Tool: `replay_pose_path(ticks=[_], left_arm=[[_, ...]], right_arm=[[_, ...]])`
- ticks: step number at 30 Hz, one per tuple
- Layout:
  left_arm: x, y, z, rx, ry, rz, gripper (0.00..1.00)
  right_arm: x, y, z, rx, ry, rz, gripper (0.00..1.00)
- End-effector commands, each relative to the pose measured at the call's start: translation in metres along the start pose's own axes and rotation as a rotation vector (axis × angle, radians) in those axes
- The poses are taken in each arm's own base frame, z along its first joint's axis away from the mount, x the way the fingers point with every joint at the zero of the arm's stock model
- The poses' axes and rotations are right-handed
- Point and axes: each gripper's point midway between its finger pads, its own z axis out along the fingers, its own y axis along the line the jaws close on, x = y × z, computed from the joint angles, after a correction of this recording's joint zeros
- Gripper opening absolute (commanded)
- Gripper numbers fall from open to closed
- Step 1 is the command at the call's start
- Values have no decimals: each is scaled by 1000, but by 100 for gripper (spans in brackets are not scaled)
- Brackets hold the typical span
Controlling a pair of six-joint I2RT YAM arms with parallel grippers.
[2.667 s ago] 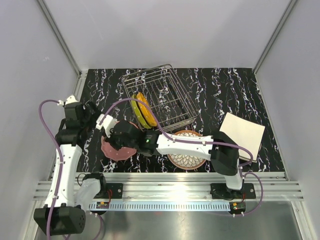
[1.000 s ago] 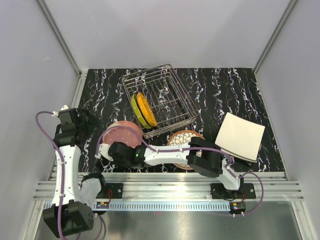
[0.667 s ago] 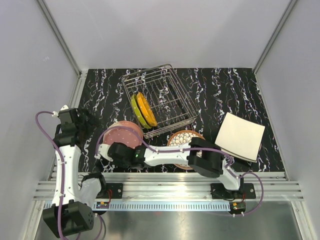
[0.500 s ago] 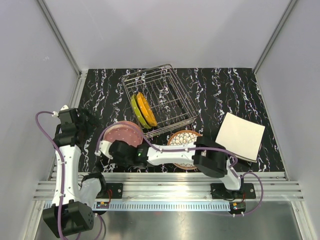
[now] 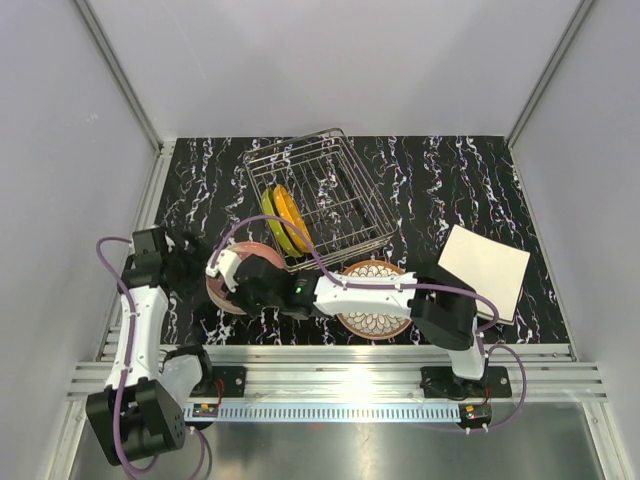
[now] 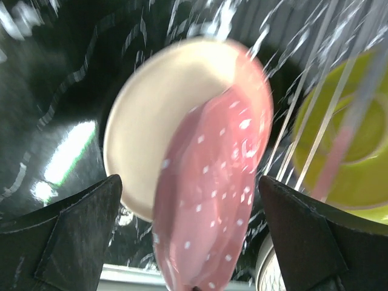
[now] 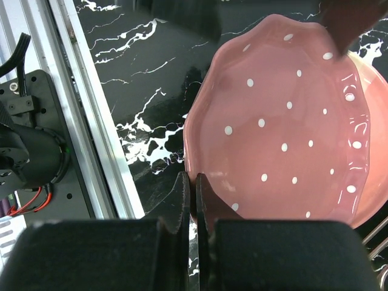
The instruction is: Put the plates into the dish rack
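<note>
A pink white-dotted plate [image 7: 285, 115] sits left of the dish rack [image 5: 330, 195], on top of a paler plate [image 7: 371, 127]. My right gripper [image 7: 195, 182] is shut on its near rim; from above, the right gripper [image 5: 222, 268] covers part of the pink plate [image 5: 258, 252]. My left gripper [image 6: 193, 242] is open, and the pink plate [image 6: 212, 200] shows blurred between its fingers [image 6: 66, 236]. From above, the left gripper [image 5: 188, 266] is just left of the plate. Lime-green [image 5: 271, 212] and orange [image 5: 290, 215] plates stand in the rack.
A brown-rimmed petal plate [image 5: 378, 308] lies partly under the right arm. A cream squarish plate [image 5: 485, 268] rests at the right. The metal rail [image 5: 340, 362] runs along the near table edge. Rack wires [image 6: 315, 121] and the green plate [image 6: 357, 151] are close to the pink plate.
The right gripper, shut on the pink plate's rim, moved lower. The left arm came down beside the plate, gripper still open.
</note>
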Motion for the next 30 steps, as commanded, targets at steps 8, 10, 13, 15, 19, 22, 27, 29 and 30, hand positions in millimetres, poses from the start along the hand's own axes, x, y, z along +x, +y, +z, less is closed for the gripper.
replay_pose_path(ticks=[8, 10, 13, 15, 19, 22, 27, 29, 30], left_arm=[[24, -9, 14, 117, 92, -68, 99], [25, -11, 18, 145, 93, -84, 96], [25, -19, 20, 186, 95, -110, 84], [22, -24, 20, 207, 87, -118, 72], [16, -28, 16, 211, 63, -116, 36], [12, -26, 14, 197, 46, -105, 17], [11, -27, 12, 189, 47, -99, 4], [12, -29, 11, 200, 55, -97, 3], [11, -30, 11, 205, 56, -94, 3]], right_arm=[[-96, 2, -42, -31, -295, 38, 0], [-99, 4, -44, -41, -306, 43, 0], [-102, 6, -45, -50, -315, 54, 0], [-100, 12, -44, -79, -311, 59, 0], [-93, 13, -44, -88, -295, 71, 0], [-88, 11, -44, -79, -284, 73, 0], [-83, 7, -50, -55, -250, 64, 33], [-78, 1, -53, -16, -233, 52, 58], [-81, 0, -59, 0, -244, 46, 64]])
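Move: Between the left hand's open fingers stands the raised, tilted pink plate, its middle about 5 cm to that hand's right, level fore and aft and 4 cm below. The cream plate lies on the table about 4 cm right and 9 cm below, neither ahead nor back; the racked green plate is some 17 cm right, 9 cm ahead and 4 cm lower. From the right hand, still gripping the near rim, the pink plate's middle is roughly 7 cm ahead, 2 cm left and 4 cm below. Taking the pink plate over from the right hand, the left hand sinks and shifts right about 3 cm each, dipping slightly back and then forward again, rolls some 10 degrees left side down and closes its wide-open fingers on the plate's left side. The right hand meanwhile rises about 3 cm with its grip kept, and only at the end opens and lets go of the near rim. ##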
